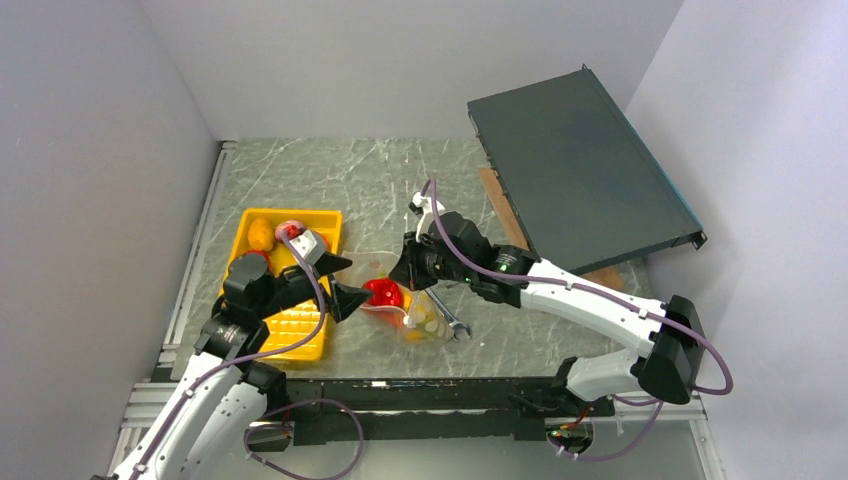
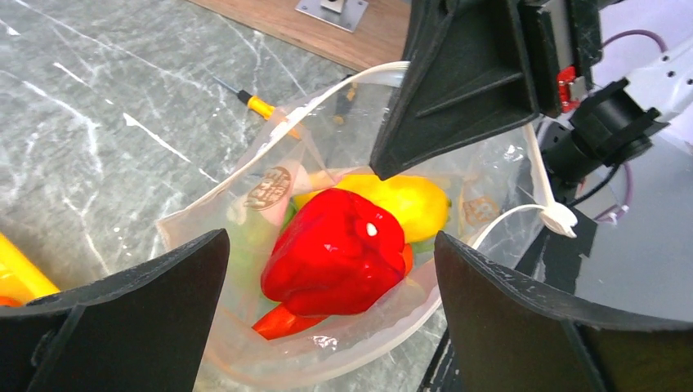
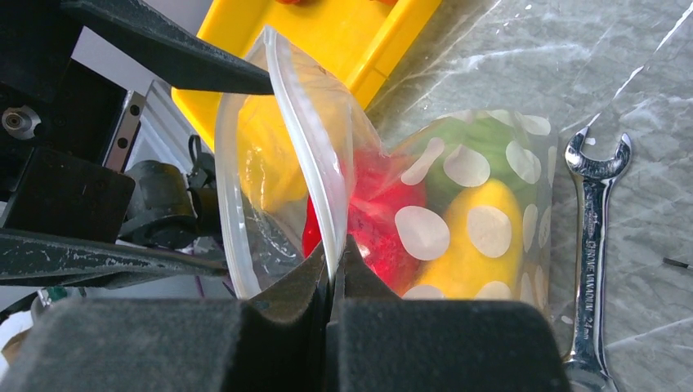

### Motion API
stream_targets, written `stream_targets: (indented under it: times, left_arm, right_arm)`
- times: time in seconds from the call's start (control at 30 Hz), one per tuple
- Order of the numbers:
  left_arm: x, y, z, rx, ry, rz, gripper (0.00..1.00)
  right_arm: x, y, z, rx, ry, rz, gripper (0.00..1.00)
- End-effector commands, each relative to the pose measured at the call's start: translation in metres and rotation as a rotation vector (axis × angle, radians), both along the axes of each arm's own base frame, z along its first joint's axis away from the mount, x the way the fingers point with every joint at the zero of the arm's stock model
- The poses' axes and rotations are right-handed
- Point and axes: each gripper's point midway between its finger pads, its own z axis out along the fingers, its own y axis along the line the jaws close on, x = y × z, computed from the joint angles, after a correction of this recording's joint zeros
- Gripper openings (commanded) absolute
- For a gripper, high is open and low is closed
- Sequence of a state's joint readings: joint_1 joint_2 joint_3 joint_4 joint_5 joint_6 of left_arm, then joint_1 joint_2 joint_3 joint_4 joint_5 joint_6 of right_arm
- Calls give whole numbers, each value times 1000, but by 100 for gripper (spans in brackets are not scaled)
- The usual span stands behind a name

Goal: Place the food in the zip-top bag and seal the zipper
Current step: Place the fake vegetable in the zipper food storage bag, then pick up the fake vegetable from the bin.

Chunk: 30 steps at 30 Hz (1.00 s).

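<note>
The zip-top bag (image 1: 418, 316) lies open on the table, clear with white dots (image 3: 490, 188). Inside its mouth sit a red pepper (image 2: 335, 253), a yellow pepper (image 2: 409, 200) and something green (image 3: 482, 139). My right gripper (image 3: 333, 261) is shut on the zipper (image 3: 315, 139) at the far rim and holds the mouth up. My left gripper (image 2: 331, 245) stands open just in front of the mouth, its black fingers (image 2: 163, 286) either side of the red pepper and clear of it. From above, the left gripper (image 1: 345, 282) is left of the red pepper (image 1: 383, 293), and the right gripper (image 1: 405, 272) is just behind it.
A yellow tray (image 1: 300, 325) sits under my left arm with an orange piece (image 1: 260, 233) and a red piece (image 1: 293, 228) at its far end. A steel wrench (image 3: 594, 245) lies beside the bag. A screwdriver (image 2: 260, 106) lies behind it. A dark panel (image 1: 580, 170) leans at the back right.
</note>
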<state>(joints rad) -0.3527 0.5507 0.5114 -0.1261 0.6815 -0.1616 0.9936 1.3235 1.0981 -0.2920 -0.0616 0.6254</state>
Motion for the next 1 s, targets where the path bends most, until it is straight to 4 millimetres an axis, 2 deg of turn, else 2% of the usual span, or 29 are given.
stream_targets:
  times: [0.0,0.2,0.3,0.43,0.47,0.57,0.63,0.8,0.97]
  left_arm:
    - [10,11,22,35,-71,84,100]
    - [14,33,39,40,-153,225,100]
    - [21,57,47,41,-193,376,100]
    - [37,111,43,72,-172,707,100]
    - [42,137,38,92,-150,857,100]
    - [43,193,20,159,-60,1186,100]
    - [39,216,9,213,3,1336,100]
    - [49,217,-3,260,76,1358,100]
    - [63,228,-10,213,109,1383,100]
  right_arm:
    - [-1,-2,24,69,-38,-6,0]
    - [-1,-8,24,65,-47,-15,0]
    - [-2,-8,24,65,-48,-13,0]
    - [-2,-9,23,66,-54,-12,0]
    - [-2,-9,23,66,-56,-13,0]
    - [-1,-11,21,56,-64,-18,0]
    - [-1,-13,21,53,-71,-20,0]
    - [0,-15,22,52,-81,-25,0]
    - [-1,-16,21,54,-78,-22,0]
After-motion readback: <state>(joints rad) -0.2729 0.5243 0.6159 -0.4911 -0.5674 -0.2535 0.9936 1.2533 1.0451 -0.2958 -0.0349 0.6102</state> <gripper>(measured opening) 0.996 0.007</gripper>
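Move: Over the yellow tray, the red apple lies about 24 cm to the left of the empty left hand, 10 cm farther out and some 11 cm lower. The potato is just beyond the apple, some 15 cm ahead of the hand and 24 cm left; the purple onion is 16 cm ahead and 18 cm left, the orange pumpkin 13 cm ahead and 13 cm left. From the right hand the apple is about 31 cm left, 9 cm ahead and 9 cm lower. Backing away empty from the bag's mouth, the left hand first lifts about 3 cm while easing left, then sweeps fast to the left over the tray, some 21 cm in all and 5 cm forward, sinking late towards the apple. The wrist swings round about 75 degrees counter-clockwise, fingers staying wide open. The right hand keeps its pinch on the bag's rim, drifting 1.5 cm right. ##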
